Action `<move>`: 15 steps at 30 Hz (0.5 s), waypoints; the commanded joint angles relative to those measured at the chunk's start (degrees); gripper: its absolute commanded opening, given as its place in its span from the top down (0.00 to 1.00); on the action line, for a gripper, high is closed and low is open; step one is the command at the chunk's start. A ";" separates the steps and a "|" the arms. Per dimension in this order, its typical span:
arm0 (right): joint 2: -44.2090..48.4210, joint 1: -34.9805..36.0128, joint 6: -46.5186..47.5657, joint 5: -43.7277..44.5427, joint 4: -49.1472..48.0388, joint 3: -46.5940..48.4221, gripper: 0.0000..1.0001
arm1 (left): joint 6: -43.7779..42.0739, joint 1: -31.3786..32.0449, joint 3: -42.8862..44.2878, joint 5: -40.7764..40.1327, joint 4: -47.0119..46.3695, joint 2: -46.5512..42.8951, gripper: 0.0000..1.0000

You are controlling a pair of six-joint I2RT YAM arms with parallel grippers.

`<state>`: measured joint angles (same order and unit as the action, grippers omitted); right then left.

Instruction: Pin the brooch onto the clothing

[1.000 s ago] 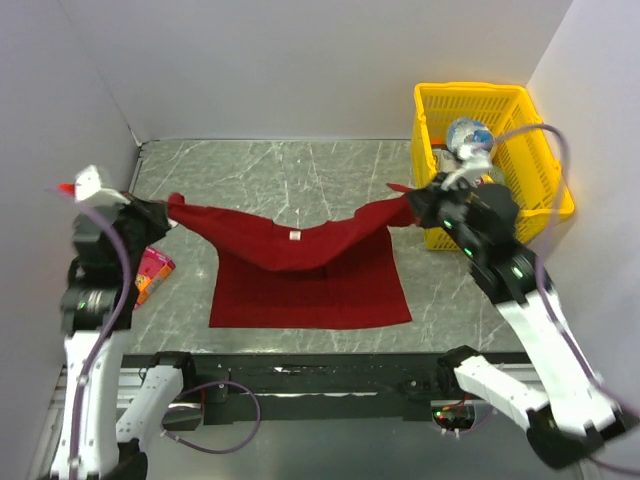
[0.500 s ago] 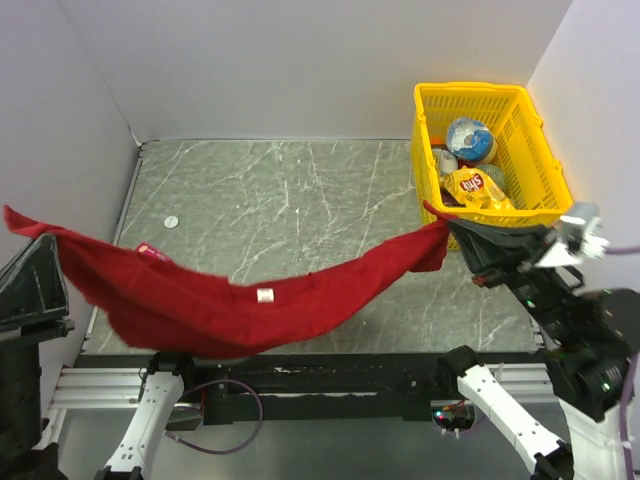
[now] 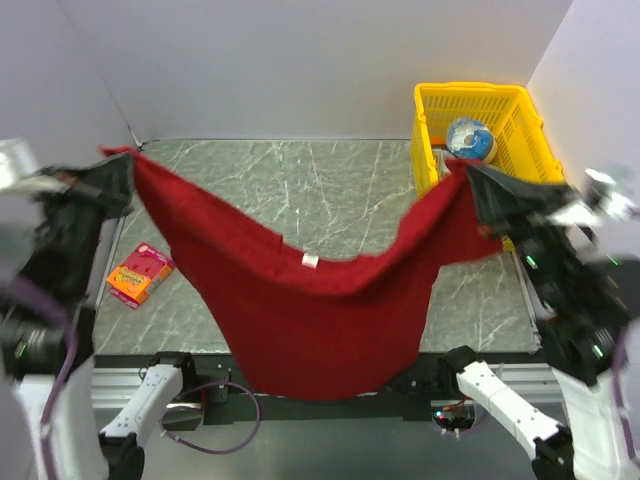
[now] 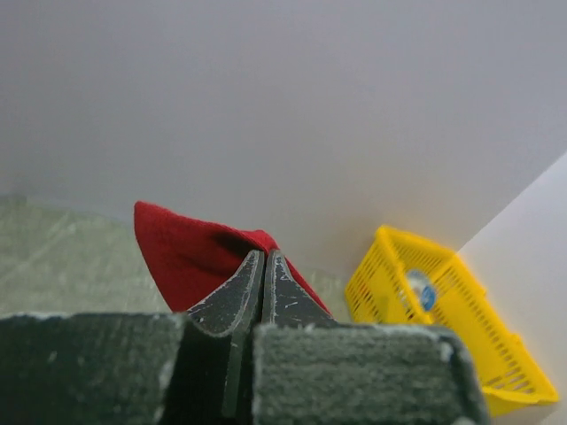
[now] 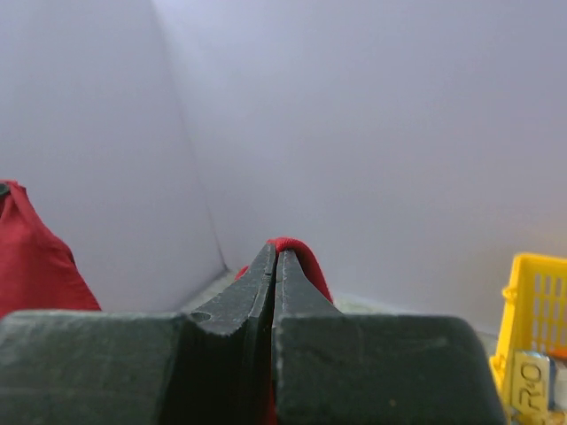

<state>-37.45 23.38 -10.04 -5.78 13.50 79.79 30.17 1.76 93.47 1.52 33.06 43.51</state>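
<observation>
The clothing (image 3: 320,320), a dark-red T-shirt with a white neck label (image 3: 310,261), hangs stretched in the air between both arms, its lower part draping past the table's near edge. At the shirt's upper left corner my left gripper (image 3: 125,165) is shut on the cloth; in the left wrist view the fingertips (image 4: 264,254) pinch red fabric (image 4: 177,257). My right gripper (image 3: 470,175) is shut on the upper right corner, and its wrist view shows cloth (image 5: 301,252) folded over the tips (image 5: 276,250). The brooch is hidden.
A yellow basket (image 3: 530,120) holding packets and a round blue-white thing stands at the back right, just behind the right gripper. An orange-and-pink packet (image 3: 140,273) lies on the marble table (image 3: 300,180) at the left. White walls close in on three sides.
Both arms have swung up and back, lifting the shirt from a low sag at the front edge into a high hanging spread. It now covers the table spot where a small disc showed.
</observation>
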 commanded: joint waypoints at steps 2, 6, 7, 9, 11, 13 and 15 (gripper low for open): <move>-11.58 -0.43 3.45 5.69 -6.19 -7.00 1.00 | 3.92 0.17 -10.82 -1.34 -7.99 6.57 0.99; -20.19 -4.90 0.65 0.54 -11.02 -10.79 1.00 | 6.12 0.17 -17.96 -3.54 -13.36 12.29 0.99; -23.77 -5.70 0.12 -0.54 -11.56 -11.40 1.00 | 6.47 0.17 -18.84 -4.06 -13.89 13.78 0.99; -27.92 -7.81 -0.67 -1.77 -13.32 -11.94 1.00 | 6.56 0.17 -20.17 -4.59 -15.12 19.14 0.99; -34.95 -9.13 -1.03 -3.26 -15.59 -10.89 1.00 | 6.74 0.17 -21.39 -4.68 -16.96 24.49 0.99; -41.96 -10.80 -1.47 -6.33 -15.78 -8.09 1.00 | 7.35 0.09 -22.80 -5.56 -20.83 29.23 0.99; -45.85 -11.51 -1.29 -8.19 -16.22 -5.62 1.00 | 7.71 -0.35 -22.37 -6.17 -21.54 32.68 0.99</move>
<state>-78.02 13.93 -10.63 -8.93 4.21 68.36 35.97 1.85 70.87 -2.35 19.46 71.83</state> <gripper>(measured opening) 0.010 0.023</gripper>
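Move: Both closed grippers hold the red clothing by its upper corners, high above the table. The bare table they are lowering it towards lies about 33 cm ahead of the left hand and 55 cm below; from the right hand it is some 35 cm ahead, 5 cm left and 55 cm below. The snack box is roughly 14 cm ahead, 20 cm left and 53 cm below the left hand. The yellow basket is about 45 cm ahead, 28 cm right and 45 cm below the right hand. Still pinching the clothing's two upper corners, both arms sweep it down and forward together towards the table. The left hand drops about 26 cm while reaching 22 cm out; the right goes about as far, drifting slightly left. Both wrists tip down some 40 degrees and the fingers stay shut. ##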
